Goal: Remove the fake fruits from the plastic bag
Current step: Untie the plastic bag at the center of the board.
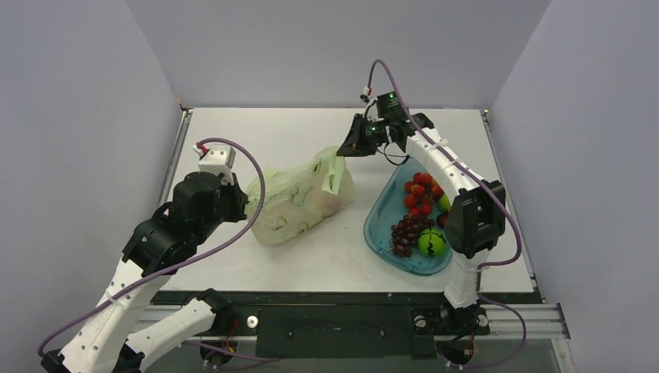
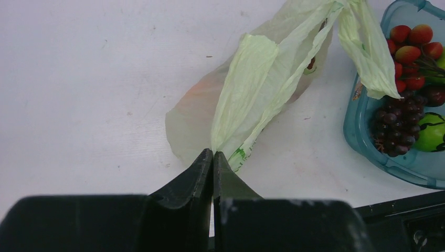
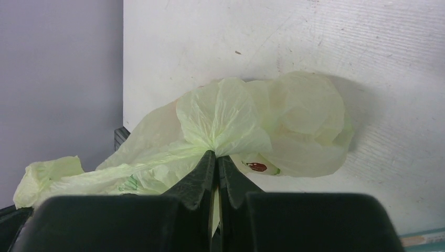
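The pale-green plastic bag [image 1: 299, 200] lies on the white table, stretched between my two grippers. My left gripper [image 1: 250, 207] is shut on the bag's near-left end; in the left wrist view the film [image 2: 260, 79] bunches into the closed tips [image 2: 213, 153]. My right gripper [image 1: 346, 149] is shut on the far-right end, with gathered film [image 3: 225, 118] pinched at its tips [image 3: 216, 153]. The fake fruits in view are in a blue tray; only a faint orange tint [image 2: 195, 92] shows through the film.
A blue tray [image 1: 378, 233] stands to the right of the bag, holding a red cluster [image 1: 420, 196], a dark grape bunch [image 1: 407, 233] and a round green fruit [image 1: 432, 243]. One loose bag handle [image 2: 370, 58] hangs short of the tray rim [image 2: 355, 137]. Grey walls enclose the table.
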You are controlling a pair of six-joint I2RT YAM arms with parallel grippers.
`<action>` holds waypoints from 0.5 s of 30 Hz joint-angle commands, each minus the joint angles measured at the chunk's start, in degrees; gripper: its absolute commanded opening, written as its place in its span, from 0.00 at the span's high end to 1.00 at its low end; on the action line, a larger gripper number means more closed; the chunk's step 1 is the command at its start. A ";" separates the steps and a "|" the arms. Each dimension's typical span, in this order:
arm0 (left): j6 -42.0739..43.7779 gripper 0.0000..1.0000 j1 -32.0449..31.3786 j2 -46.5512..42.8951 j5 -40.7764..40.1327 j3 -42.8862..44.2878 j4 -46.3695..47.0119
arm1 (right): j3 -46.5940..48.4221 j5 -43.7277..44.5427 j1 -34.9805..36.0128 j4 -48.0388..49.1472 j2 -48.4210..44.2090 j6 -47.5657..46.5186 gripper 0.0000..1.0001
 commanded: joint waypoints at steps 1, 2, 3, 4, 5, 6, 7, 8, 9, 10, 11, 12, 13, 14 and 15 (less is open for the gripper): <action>-1.03 1.00 0.40 1.28 2.74 -0.05 4.59 | 2.08 -2.07 -0.31 5.05 0.52 3.75 0.99; -0.98 1.00 0.36 2.55 3.61 -0.20 5.23 | 2.17 -2.19 -0.24 5.07 0.54 3.62 0.94; -0.43 1.00 0.40 3.19 4.08 -0.12 6.43 | 2.13 -2.43 -0.23 5.07 0.49 3.24 0.90; -0.06 1.00 0.41 4.63 5.24 0.27 6.89 | 1.72 -2.55 -0.16 5.04 0.09 3.01 0.81; 1.01 1.00 0.42 5.37 5.86 0.64 7.57 | 1.33 -2.85 -0.10 5.00 -0.26 2.47 0.76; 1.45 1.00 0.42 6.60 7.14 1.32 7.77 | 0.25 -3.07 0.05 4.92 -1.04 2.01 0.68; 2.13 1.00 0.44 7.10 7.60 1.56 8.07 | -0.37 -3.33 0.18 4.57 -2.16 0.62 0.60; 2.28 1.00 0.43 7.76 8.25 1.81 8.24 | -1.80 -3.51 0.56 4.18 -2.74 -0.28 0.56; 2.47 1.00 0.44 7.95 8.55 1.81 8.56 | -2.54 -3.71 1.19 3.20 -3.97 -2.44 0.51; 2.49 1.00 0.43 8.17 9.04 1.59 8.75 | -4.01 -3.84 1.54 1.93 -4.62 -3.56 0.49; 2.50 1.00 0.42 8.28 9.30 1.52 8.98 | -4.61 -3.86 2.40 1.05 -5.89 -6.03 0.45; 2.46 1.00 0.46 8.25 9.76 1.27 9.04 | -5.61 -3.57 2.85 -0.94 -6.45 -7.25 0.41; 2.26 1.00 0.43 8.19 10.15 1.19 9.09 | -6.02 -2.16 3.82 -2.09 -7.54 -9.67 0.35; 2.12 1.00 0.47 8.12 10.34 1.06 9.06 | -6.89 0.47 4.39 -4.19 -8.07 -10.83 0.33; 2.01 1.00 0.50 8.08 10.92 0.96 8.92 | -8.11 1.89 5.33 -4.99 -9.13 -12.68 0.32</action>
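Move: Both grippers still pinch the plastic bag by its top. Its fruit-filled body lies about 14 cm to the right of the left hand, 6 cm ahead and 18 cm lower. From the right hand, the same body is roughly 10 cm left, 11 cm back and 11 cm below. The teal tray sits some 25 cm right of the right hand and 16 cm back; its red fruits are 25 cm right and 8 cm back. Open the right fingers to about two-thirds so they let go of the bag's gathered plastic, then draw that hand back some 3 cm and slightly down. Meanwhile keep the left fingers shut on their end of the bag and ease it about 5 cm to the right, also forward and down, towards the bag's body, giving slack. ##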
